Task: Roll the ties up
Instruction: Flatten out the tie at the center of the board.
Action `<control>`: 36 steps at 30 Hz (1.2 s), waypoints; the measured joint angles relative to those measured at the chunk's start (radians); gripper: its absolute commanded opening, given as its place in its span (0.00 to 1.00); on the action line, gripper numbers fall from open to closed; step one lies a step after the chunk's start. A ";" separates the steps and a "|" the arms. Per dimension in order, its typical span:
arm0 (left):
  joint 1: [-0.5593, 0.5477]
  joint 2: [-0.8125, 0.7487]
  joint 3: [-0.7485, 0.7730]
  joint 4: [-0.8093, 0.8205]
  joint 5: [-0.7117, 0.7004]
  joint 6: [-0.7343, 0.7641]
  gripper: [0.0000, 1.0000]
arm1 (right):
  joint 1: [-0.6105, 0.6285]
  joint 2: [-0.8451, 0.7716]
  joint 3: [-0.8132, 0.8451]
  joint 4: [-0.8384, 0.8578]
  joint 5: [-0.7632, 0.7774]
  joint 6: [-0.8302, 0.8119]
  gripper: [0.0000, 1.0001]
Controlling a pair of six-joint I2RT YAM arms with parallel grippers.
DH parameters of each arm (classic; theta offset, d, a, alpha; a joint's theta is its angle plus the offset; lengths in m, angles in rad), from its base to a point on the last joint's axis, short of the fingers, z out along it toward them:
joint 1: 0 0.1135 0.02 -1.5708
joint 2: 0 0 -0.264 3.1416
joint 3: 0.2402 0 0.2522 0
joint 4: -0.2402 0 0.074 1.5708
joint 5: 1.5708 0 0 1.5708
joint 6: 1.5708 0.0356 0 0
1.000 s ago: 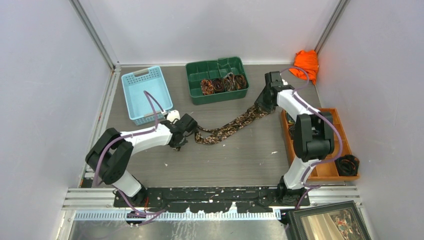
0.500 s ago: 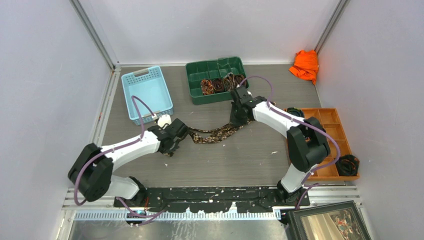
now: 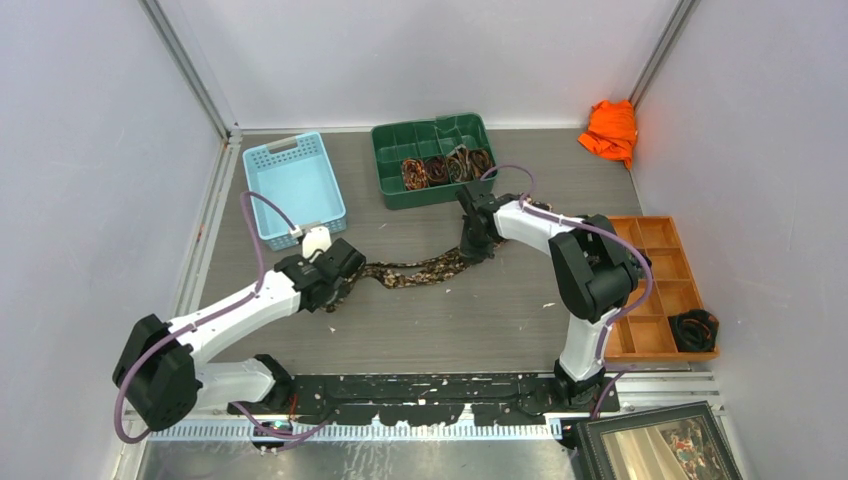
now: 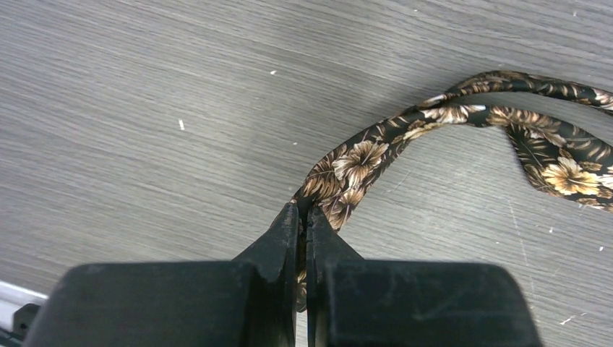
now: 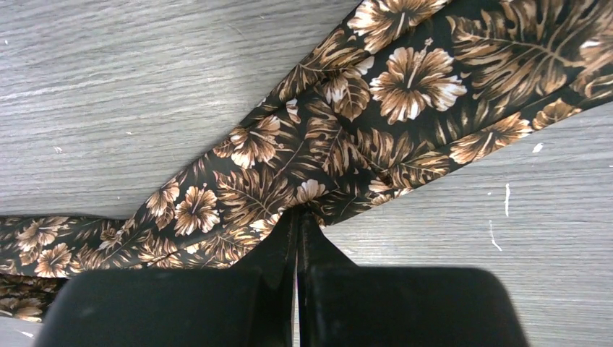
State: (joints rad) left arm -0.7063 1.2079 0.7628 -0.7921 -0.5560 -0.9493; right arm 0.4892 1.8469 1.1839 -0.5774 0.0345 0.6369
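Note:
A long tie [image 3: 415, 272] with brown flowers and leaves on black lies bunched across the middle of the table. My left gripper [image 3: 350, 273] is shut on its narrow left end; in the left wrist view the tie [image 4: 361, 155] runs up and right out of the pinched tips [image 4: 303, 211]. My right gripper [image 3: 471, 250] is shut on the wide right part; in the right wrist view the edge of the tie [image 5: 347, 130] is nipped between its tips [image 5: 298, 217]. Several rolled ties [image 3: 447, 165] sit in the green bin [image 3: 385, 192].
A light blue basket [image 3: 290, 185] stands at the back left. An orange cloth [image 3: 612, 128] lies in the back right corner. A wooden compartment tray [image 3: 660, 290] lines the right side, with a dark coil [image 3: 693, 328] at its near end. A picture frame [image 3: 660, 445] sits bottom right.
Both grippers have shut on the tie. The right gripper came left and nearer from the back right; the left arm drew back to the left. The tie has shifted left and bunched up.

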 measured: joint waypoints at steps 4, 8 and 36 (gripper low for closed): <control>0.000 -0.043 0.000 -0.043 -0.038 0.011 0.00 | -0.027 0.011 0.012 -0.008 -0.015 0.003 0.01; 0.000 -0.067 0.000 -0.060 -0.067 0.015 0.00 | -0.095 0.016 0.019 -0.003 -0.018 0.002 0.01; 0.000 -0.272 -0.085 0.016 0.080 0.037 0.21 | 0.065 -0.064 0.269 -0.088 -0.096 -0.119 0.33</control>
State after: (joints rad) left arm -0.7067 0.9360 0.6777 -0.7765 -0.4763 -0.9127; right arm 0.5545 1.7824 1.4532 -0.6651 -0.0616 0.5175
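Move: The slack, rumpled stretch of the tie that I want flat lies about 15 cm to the right of my left hand, 5 cm ahead and 6 cm lower; from my right hand, it is 14 cm left, 4 cm back and just below. The tie's far end is some 12 cm ahead and 12 cm right of my right hand, the green box 23 cm ahead and 9 cm left. The blue basket sits 25 cm ahead and 7 cm left of my left hand. Still pinching the tie low over the board, my right hand draws it about 5 cm right and forward, then opens, lifts about 10 cm and swings left. My left hand, keeping the tie's near end raised, tugs 2 cm left and slightly up, eases down, then opens to let go and backs up and away, shifting slightly right. ##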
